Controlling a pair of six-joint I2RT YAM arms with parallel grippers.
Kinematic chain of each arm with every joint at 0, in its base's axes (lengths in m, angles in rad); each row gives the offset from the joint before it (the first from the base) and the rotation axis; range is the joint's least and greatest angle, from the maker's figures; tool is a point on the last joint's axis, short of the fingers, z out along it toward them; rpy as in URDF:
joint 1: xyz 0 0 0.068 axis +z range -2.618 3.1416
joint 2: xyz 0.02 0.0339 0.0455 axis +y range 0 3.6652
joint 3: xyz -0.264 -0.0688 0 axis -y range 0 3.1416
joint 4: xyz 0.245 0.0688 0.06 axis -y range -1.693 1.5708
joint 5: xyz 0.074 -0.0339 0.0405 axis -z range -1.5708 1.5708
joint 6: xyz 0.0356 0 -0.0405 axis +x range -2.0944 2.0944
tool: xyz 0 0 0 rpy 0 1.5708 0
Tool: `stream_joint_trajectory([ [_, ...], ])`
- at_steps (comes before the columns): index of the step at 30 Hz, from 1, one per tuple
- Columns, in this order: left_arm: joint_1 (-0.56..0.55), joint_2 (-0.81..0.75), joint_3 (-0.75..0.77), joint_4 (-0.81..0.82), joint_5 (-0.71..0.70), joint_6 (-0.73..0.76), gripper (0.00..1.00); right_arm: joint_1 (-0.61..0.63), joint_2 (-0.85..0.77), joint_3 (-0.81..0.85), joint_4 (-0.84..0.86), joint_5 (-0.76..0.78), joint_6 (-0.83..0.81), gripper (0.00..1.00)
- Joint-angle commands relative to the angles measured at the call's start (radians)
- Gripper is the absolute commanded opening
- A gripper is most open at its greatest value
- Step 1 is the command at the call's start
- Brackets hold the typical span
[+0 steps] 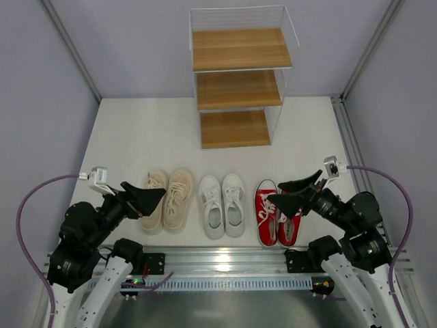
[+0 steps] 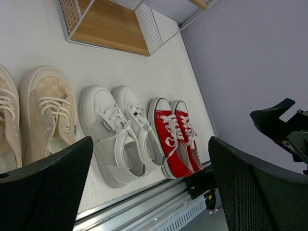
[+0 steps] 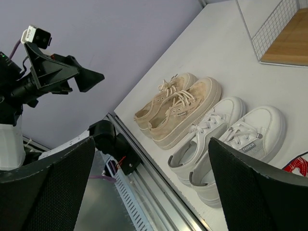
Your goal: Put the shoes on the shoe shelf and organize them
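Three pairs of shoes stand in a row near the table's front edge: the beige pair, the white pair and the red pair. The three-tier shoe shelf stands at the back centre with bare boards. My left gripper is open and empty, hovering over the left beige shoe. My right gripper is open and empty over the red pair. The left wrist view shows the beige pair, white pair, red pair and the shelf. The right wrist view shows the beige pair, white pair and shelf.
A metal rail with both arm bases runs along the near edge, just behind the shoes' heels. Grey walls close in the left, right and back sides. White tabletop lies between the shoe row and the shelf.
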Motion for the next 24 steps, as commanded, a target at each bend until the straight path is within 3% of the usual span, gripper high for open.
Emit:
stream_joint_trajectory([
  [1,0.002,-0.033,-0.026,0.030,0.007,0.006,1.00,0.005,0.039,-0.042,0.036,-0.071,0.028,1.00],
  [5,0.002,-0.076,-0.066,0.065,0.032,-0.023,1.00,0.010,0.057,-0.130,0.105,-0.120,0.070,1.00],
  [8,0.001,-0.109,-0.101,0.076,0.035,-0.037,1.00,0.014,0.063,-0.124,-0.027,-0.013,0.001,1.00],
  [12,0.002,-0.123,-0.129,0.076,0.052,-0.057,1.00,0.014,0.167,-0.020,-0.354,0.378,-0.036,1.00],
  [16,0.002,-0.116,-0.126,0.073,0.050,-0.074,1.00,0.030,0.353,-0.008,-0.453,0.510,0.017,1.00],
  [24,0.002,-0.143,-0.164,0.085,0.063,-0.112,1.00,0.342,0.367,-0.100,-0.524,0.812,0.249,1.00],
])
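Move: The pair of red shoes lies about 27 cm below the right hand, its middle some 5 cm to the right and 1 cm ahead. The white shoes stand to its left, their middle roughly 13 cm left of the right hand, 3 cm ahead and equally low. From the left hand, the red shoes are about 36 cm to the right, level in reach and 26 cm below. The open right hand drops some 20 cm to above the red shoes, tipping fingertips down; the left sinks slightly. ##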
